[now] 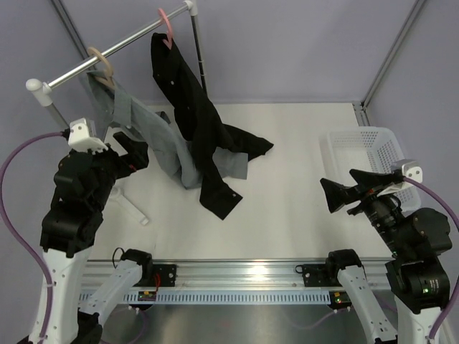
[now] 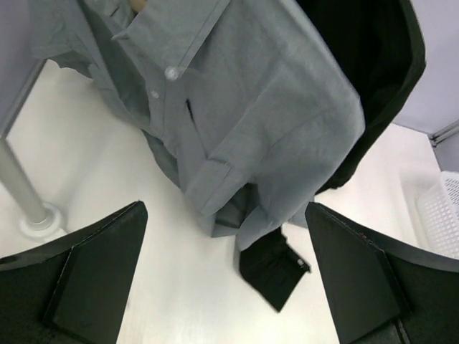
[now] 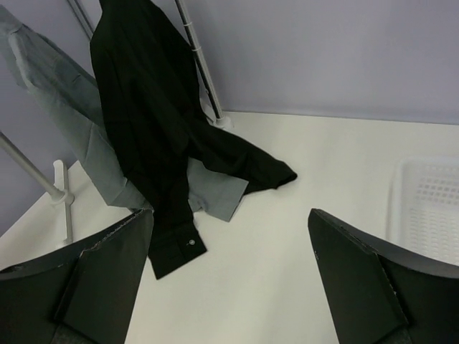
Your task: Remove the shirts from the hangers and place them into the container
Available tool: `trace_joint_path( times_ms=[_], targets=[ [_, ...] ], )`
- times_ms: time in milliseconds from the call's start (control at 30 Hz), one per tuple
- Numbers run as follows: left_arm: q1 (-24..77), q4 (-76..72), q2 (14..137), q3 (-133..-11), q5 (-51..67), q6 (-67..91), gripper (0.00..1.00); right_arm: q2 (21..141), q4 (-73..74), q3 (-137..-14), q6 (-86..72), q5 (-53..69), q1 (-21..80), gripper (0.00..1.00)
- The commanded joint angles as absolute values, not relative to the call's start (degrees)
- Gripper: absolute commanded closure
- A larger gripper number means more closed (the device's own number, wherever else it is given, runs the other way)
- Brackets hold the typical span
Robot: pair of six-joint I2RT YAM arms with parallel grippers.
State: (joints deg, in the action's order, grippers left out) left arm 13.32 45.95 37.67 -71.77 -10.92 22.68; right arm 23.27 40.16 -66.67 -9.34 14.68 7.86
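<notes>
The black shirt (image 1: 193, 122) hangs from the pink hanger (image 1: 166, 25), its sleeves trailing onto the table. The grey shirt (image 1: 154, 140) hangs from the beige hanger (image 1: 101, 64) to its left, partly under the black one. The white mesh container (image 1: 373, 147) stands at the right. My left gripper (image 1: 136, 154) is open beside the grey shirt (image 2: 251, 107), holding nothing; a black cuff (image 2: 272, 269) lies ahead of it. My right gripper (image 1: 348, 188) is open near the container (image 3: 427, 201), pointing at the black shirt (image 3: 150, 122) and empty.
The metal clothes rail (image 1: 115, 49) runs diagonally across the back left, with an upright (image 1: 199, 61) behind the black shirt and a white foot (image 1: 133, 204) on the table near my left arm. Grey walls close the back and sides.
</notes>
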Motion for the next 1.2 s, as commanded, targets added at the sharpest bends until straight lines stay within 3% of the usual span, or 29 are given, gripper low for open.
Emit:
trace_joint_path(
  times_ms=[0, 367, 767, 867, 1000, 1033, 1167],
  targets=[
    [13.54, 39.38, 44.98, -78.12, -12.3, 29.86, 0.01, 22.59, 39.46, -64.96, -10.37, 18.98, 8.44, 0.01],
    [13.62, 38.58, 61.95, -94.21, -26.09, 34.1, 0.01, 24.17, 39.46, -63.81, -11.34, 23.2, 8.44, 0.01],
    [14.68, 38.58, 71.89, -96.5, -34.27, 34.98, 0.04, 17.41, 36.57, -58.89, -12.57, 22.94, 8.88, 0.01],
    [14.85, 38.5, 73.04, -96.68, -34.89, 34.54, 0.12, 16.35, 36.56, -58.45, -12.57, 22.42, 9.05, 0.0],
    [15.2, 38.5, 72.51, -95.28, -35.42, 34.28, 0.31, 15.12, 36.83, -58.1, -12.13, 21.1, 9.4, 0.01],
    [15.21, 38.5, 72.16, -94.58, -35.42, 34.19, 0.4, 14.94, 36.83, -58.1, -11.95, 20.83, 9.58, 0.0],
    [15.29, 38.5, 70.23, -92.82, -35.25, 33.93, 0.56, 14.06, 36.21, -57.4, -11.95, 20.66, 9.76, 0.0]
  ],
)
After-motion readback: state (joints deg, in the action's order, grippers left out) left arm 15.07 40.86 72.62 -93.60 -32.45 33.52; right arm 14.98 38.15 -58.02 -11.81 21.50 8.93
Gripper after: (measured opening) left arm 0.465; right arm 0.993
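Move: The grey shirt's upper part, just under its wooden hanger, is about 16 cm ahead of the left hand, 1 cm to its left and 2 cm higher. The wooden hanger sits some 19 cm ahead, 6 cm left and 8 cm above. The black shirt's hanging upper part is roughly 20 cm ahead, 13 cm right and about level. From the right hand the grey shirt's upper part lies some 22 cm ahead and 52 cm left, about level. Cloth of the grey shirt comes between the left fingers, which close on it from wide open to about half. The left hand gets there by reaching some 15 cm forward under the wooden hanger, arching up over 6 cm and then sinking about 4, while turning some 20 degrees counter-clockwise. The right hand, open and empty, eases about 3 cm down, with a little back and left. ##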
